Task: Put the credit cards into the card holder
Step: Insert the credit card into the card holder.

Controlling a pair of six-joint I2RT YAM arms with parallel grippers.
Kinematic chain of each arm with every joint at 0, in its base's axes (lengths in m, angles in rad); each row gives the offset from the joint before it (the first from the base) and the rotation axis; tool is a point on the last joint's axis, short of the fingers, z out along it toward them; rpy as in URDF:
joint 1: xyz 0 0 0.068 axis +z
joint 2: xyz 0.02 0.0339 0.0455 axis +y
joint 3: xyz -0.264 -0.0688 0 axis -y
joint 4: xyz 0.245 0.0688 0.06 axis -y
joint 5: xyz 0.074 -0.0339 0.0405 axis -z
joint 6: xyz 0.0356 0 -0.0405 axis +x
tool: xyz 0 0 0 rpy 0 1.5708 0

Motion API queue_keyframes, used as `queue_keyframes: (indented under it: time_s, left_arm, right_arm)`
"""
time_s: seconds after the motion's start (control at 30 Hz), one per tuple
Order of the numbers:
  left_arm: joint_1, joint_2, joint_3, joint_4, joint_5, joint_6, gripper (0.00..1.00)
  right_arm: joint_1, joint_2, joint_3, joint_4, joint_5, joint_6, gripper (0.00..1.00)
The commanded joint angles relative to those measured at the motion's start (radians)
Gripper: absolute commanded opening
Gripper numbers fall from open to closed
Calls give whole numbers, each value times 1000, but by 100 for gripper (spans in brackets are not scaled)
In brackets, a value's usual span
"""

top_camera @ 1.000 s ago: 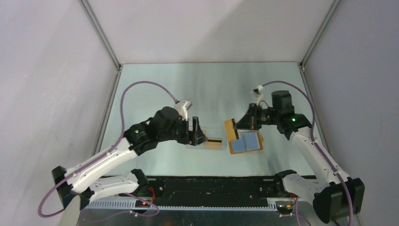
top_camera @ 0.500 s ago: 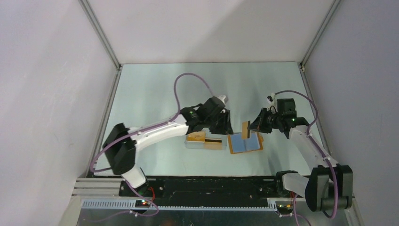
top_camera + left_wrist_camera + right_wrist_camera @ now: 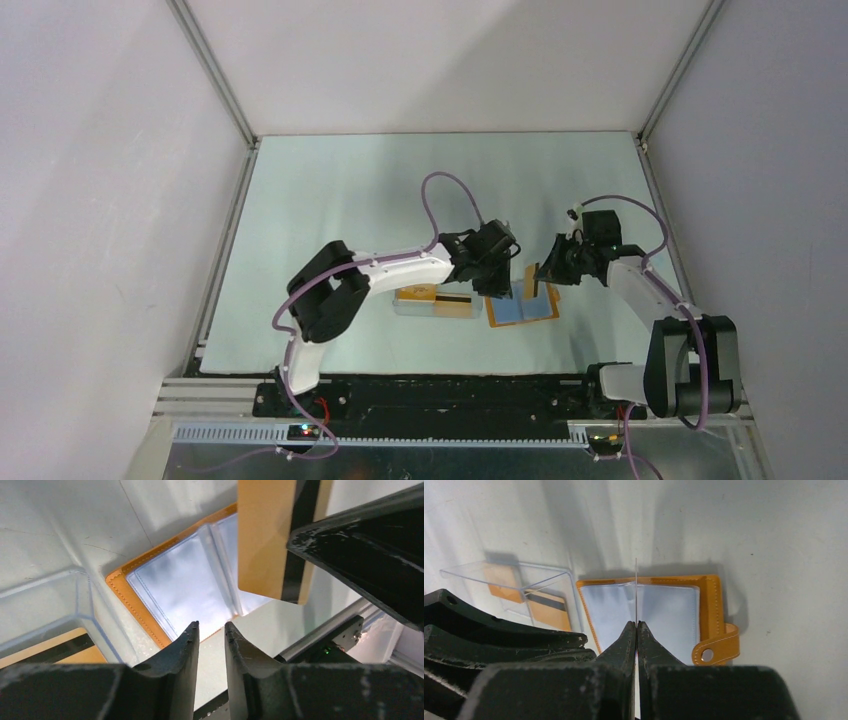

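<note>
The card holder lies open on the table, its blue-grey pockets facing up. My right gripper is shut on a credit card, held upright over the holder's middle fold. The card appears edge-on in the right wrist view, and the left wrist view shows its golden face and dark stripe. My left gripper hovers at the holder's left edge. Its jaws stand a narrow gap apart with nothing between them. More credit cards lie in a clear box.
The clear plastic box sits directly left of the card holder, close beside my left gripper. The holder's snap strap sticks out on its right side. The table's dark front rail runs along the near edge.
My left arm swung right from the clear box to the holder's left edge, its jaws narrowing. The right gripper carried the card rightward, from the holder's left edge to above its fold.
</note>
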Motion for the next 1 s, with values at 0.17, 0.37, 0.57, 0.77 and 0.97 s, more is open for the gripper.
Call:
queue_keyframes:
  time_s: [0.17, 0.37, 0.57, 0.77, 0.97]
  left_arm:
    - [0, 56, 21, 13, -22, -40, 28]
    - [12, 60, -15, 12, -31, -46, 25]
    - [25, 48, -50, 7, -39, -45, 20]
    - [34, 54, -68, 4, -27, -48, 15]
    - [43, 62, -76, -13, -27, -42, 9]
  right_arm:
    - [-3, 54, -3, 19, 46, -49, 0]
    - [13, 41, -2, 52, -20, -51, 0]
    - [60, 85, -2, 70, -25, -55, 0]
    - [63, 122, -1, 63, 17, -50, 0]
    - [60, 107, -1, 55, 54, -55, 0]
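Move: The left hand's empty, part-open fingers are about 5 cm above the holder's left page, whose middle is about 1 cm to their right. The clear box's middle is roughly 17 cm to their left and 4 cm below. The held card is some 5 cm right, 3 cm forward and about 1 cm above. From the right hand, that page lies about 7 cm left, 3 cm back and 7 cm below; the right page's middle is 1 cm right, 3 cm back and equally low. Coming down onto the left page near its outer edge, the left fingertips close nearly shut there, seeming to pinch it, after sinking about 4 cm and then easing 2 cm left against the box's near end. The right hand keeps its pinch on the card's striped edge, lowering it some 3 cm over the spine, first straight down, then also left towards the left page, with a slight counter-clockwise turn. ##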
